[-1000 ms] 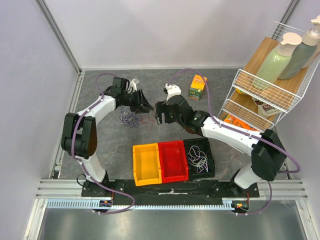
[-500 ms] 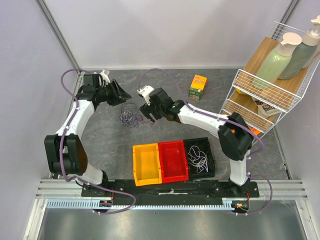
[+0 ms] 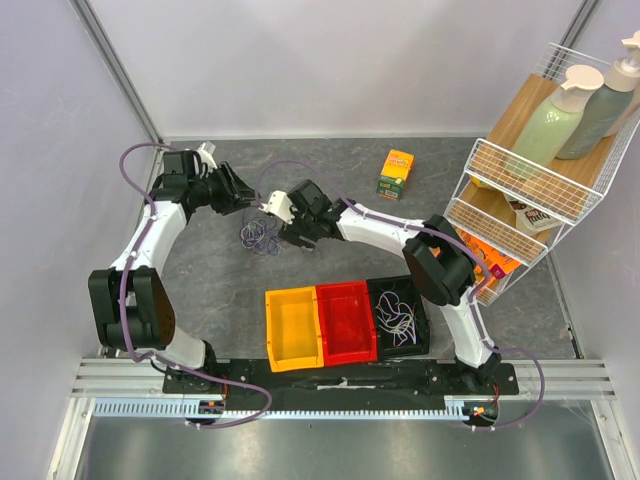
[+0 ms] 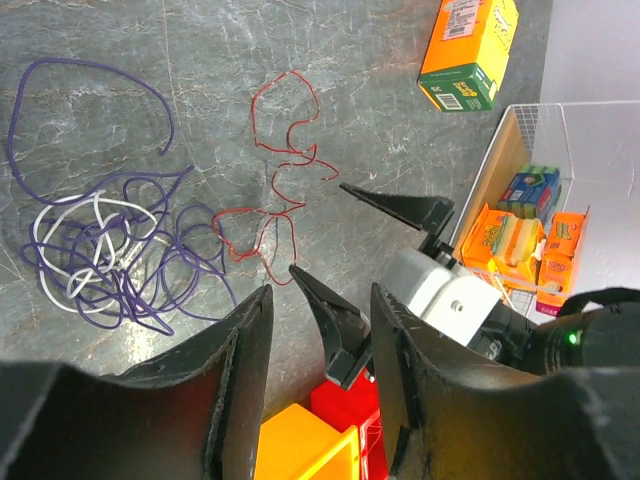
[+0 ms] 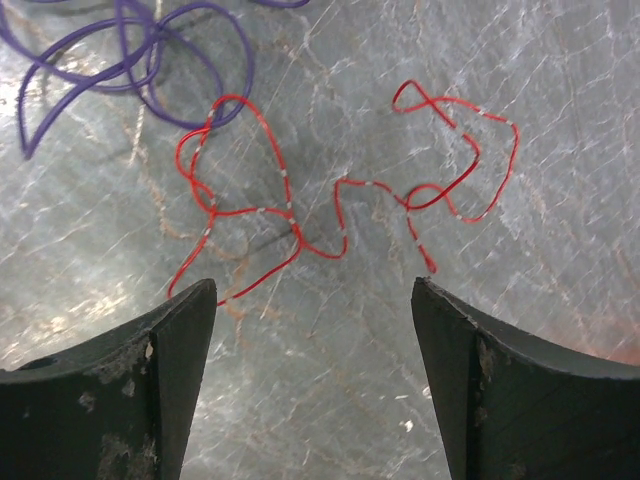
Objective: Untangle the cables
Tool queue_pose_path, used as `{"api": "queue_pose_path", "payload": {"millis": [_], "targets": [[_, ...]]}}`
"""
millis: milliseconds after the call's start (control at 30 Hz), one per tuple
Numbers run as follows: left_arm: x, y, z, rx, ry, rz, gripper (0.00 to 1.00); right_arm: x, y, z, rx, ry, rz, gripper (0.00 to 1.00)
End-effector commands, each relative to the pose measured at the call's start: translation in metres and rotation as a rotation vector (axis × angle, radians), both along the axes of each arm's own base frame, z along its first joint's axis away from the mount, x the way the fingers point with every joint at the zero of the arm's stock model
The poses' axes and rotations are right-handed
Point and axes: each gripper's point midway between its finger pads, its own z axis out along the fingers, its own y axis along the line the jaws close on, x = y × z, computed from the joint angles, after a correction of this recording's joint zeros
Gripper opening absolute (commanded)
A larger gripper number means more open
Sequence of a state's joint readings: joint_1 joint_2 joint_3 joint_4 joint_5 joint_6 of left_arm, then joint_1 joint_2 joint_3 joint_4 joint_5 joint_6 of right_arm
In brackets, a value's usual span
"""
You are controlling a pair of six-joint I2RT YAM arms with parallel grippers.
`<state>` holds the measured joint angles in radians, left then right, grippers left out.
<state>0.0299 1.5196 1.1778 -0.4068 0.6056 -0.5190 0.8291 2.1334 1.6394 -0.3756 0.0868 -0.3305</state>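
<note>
A tangle of purple cable [image 4: 120, 270] with a white cable [image 4: 75, 225] looped into it lies on the grey table; in the top view this pile [image 3: 257, 236] sits between the two arms. A thin red cable [image 5: 300, 235] lies loose to its right, one loop crossing a purple cable [image 5: 150, 55]. My right gripper [image 5: 312, 288] hovers open just short of the red cable [image 4: 280, 190], with nothing between its fingers. My left gripper [image 4: 322, 295] is open and empty, held back at the far left [image 3: 243, 193]. The right gripper [image 4: 317, 227] shows ahead of it.
Yellow [image 3: 293, 325], red [image 3: 347, 320] and black [image 3: 423, 322] bins stand in a row at the near edge; the black one holds more loose cables [image 3: 395, 322]. An orange carton [image 3: 396, 173] stands at the back. A wire rack [image 3: 520, 190] with bottles and packets fills the right side.
The right arm has swung left, bringing its gripper over the red cable. The left arm has drawn back to the far left, and its jaws have widened.
</note>
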Motion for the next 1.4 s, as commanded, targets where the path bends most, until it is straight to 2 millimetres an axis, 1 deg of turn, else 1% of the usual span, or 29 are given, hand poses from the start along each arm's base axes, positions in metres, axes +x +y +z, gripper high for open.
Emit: {"api": "queue_pose_path", "payload": {"millis": [0,133,200,300,367,467,500,600,767,867,1000,1033,1167,1200,1267,1300,1333,1367], "targets": [[0.003,-0.003,0.006,-0.041,-0.020,-0.010,0.50,0.021,0.010,0.000,0.006,-0.026,0.056,0.87],[0.003,-0.003,0.005,-0.043,-0.016,-0.009,0.50,0.029,0.013,-0.016,0.005,-0.005,0.055,0.86],[0.003,-0.003,0.005,-0.047,-0.015,-0.011,0.50,0.032,0.016,-0.020,0.014,0.004,0.056,0.85],[0.003,-0.004,0.005,-0.053,-0.015,-0.014,0.50,0.033,0.020,-0.023,0.025,0.011,0.059,0.80],[0.003,-0.004,0.005,-0.054,-0.015,-0.014,0.49,0.030,0.024,-0.026,0.051,0.035,0.076,0.76],[0.003,-0.003,0.006,-0.055,-0.018,-0.012,0.49,0.032,0.024,-0.029,0.077,0.058,0.073,0.64],[0.003,-0.003,0.005,-0.057,-0.016,-0.012,0.49,0.032,0.022,-0.033,0.085,0.072,0.068,0.58],[0.002,-0.004,0.005,-0.062,-0.012,-0.014,0.49,0.035,0.019,-0.033,0.113,0.094,0.038,0.40],[0.002,-0.005,0.004,-0.072,-0.010,-0.020,0.49,0.035,0.020,-0.023,0.183,0.139,0.034,0.13],[0.002,-0.006,0.004,-0.074,-0.009,-0.020,0.49,0.034,0.019,-0.007,0.223,0.150,0.016,0.00],[0.001,-0.006,0.004,-0.073,-0.010,-0.021,0.48,0.029,0.017,0.024,0.296,0.159,-0.017,0.00],[0.002,-0.006,0.005,-0.072,-0.013,-0.021,0.49,0.028,0.016,0.036,0.317,0.155,-0.039,0.00],[0.002,-0.005,0.004,-0.072,-0.010,-0.017,0.48,0.016,0.004,0.070,0.387,0.157,-0.126,0.00],[0.002,-0.005,0.004,-0.072,-0.010,-0.017,0.48,0.011,0.000,0.083,0.412,0.155,-0.147,0.00],[0.002,-0.005,0.003,-0.074,-0.006,-0.016,0.48,-0.002,-0.007,0.103,0.462,0.169,-0.182,0.00],[0.002,-0.005,0.001,-0.075,-0.001,-0.015,0.48,-0.011,-0.012,0.108,0.475,0.181,-0.200,0.00],[0.002,-0.004,0.001,-0.075,0.001,-0.016,0.48,-0.020,-0.016,0.118,0.495,0.184,-0.210,0.00],[0.002,-0.004,0.001,-0.075,0.000,-0.016,0.48,-0.033,-0.019,0.124,0.504,0.200,-0.219,0.00]]}}
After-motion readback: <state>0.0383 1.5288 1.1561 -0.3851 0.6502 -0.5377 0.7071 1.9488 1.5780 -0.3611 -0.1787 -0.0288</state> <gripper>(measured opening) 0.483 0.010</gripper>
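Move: The red cable lies loose on the table just ahead of the open right hand, its middle about 3 cm forward, 1 cm left and 4 cm below. The purple and white cable tangle is some 4 cm ahead and 9 cm left of the right hand, while the red bin sits about 17 cm back and 9 cm right, the black bin 16 cm back and 20 cm right. From the left hand, the red cable is roughly 12 cm to the right, 3 cm ahead and 16 cm down. The right hand reaches forward and down about 3 cm each way, just above the table, and its wide-open fingers shut fully, pinching the red cable near its middle. It then lifts the cable about 10 cm, accelerating as it draws back some 4 cm and slightly right, away from the purple and white tangle, while the wrist rolls so that the hand's left side rises by about 20 degrees. ##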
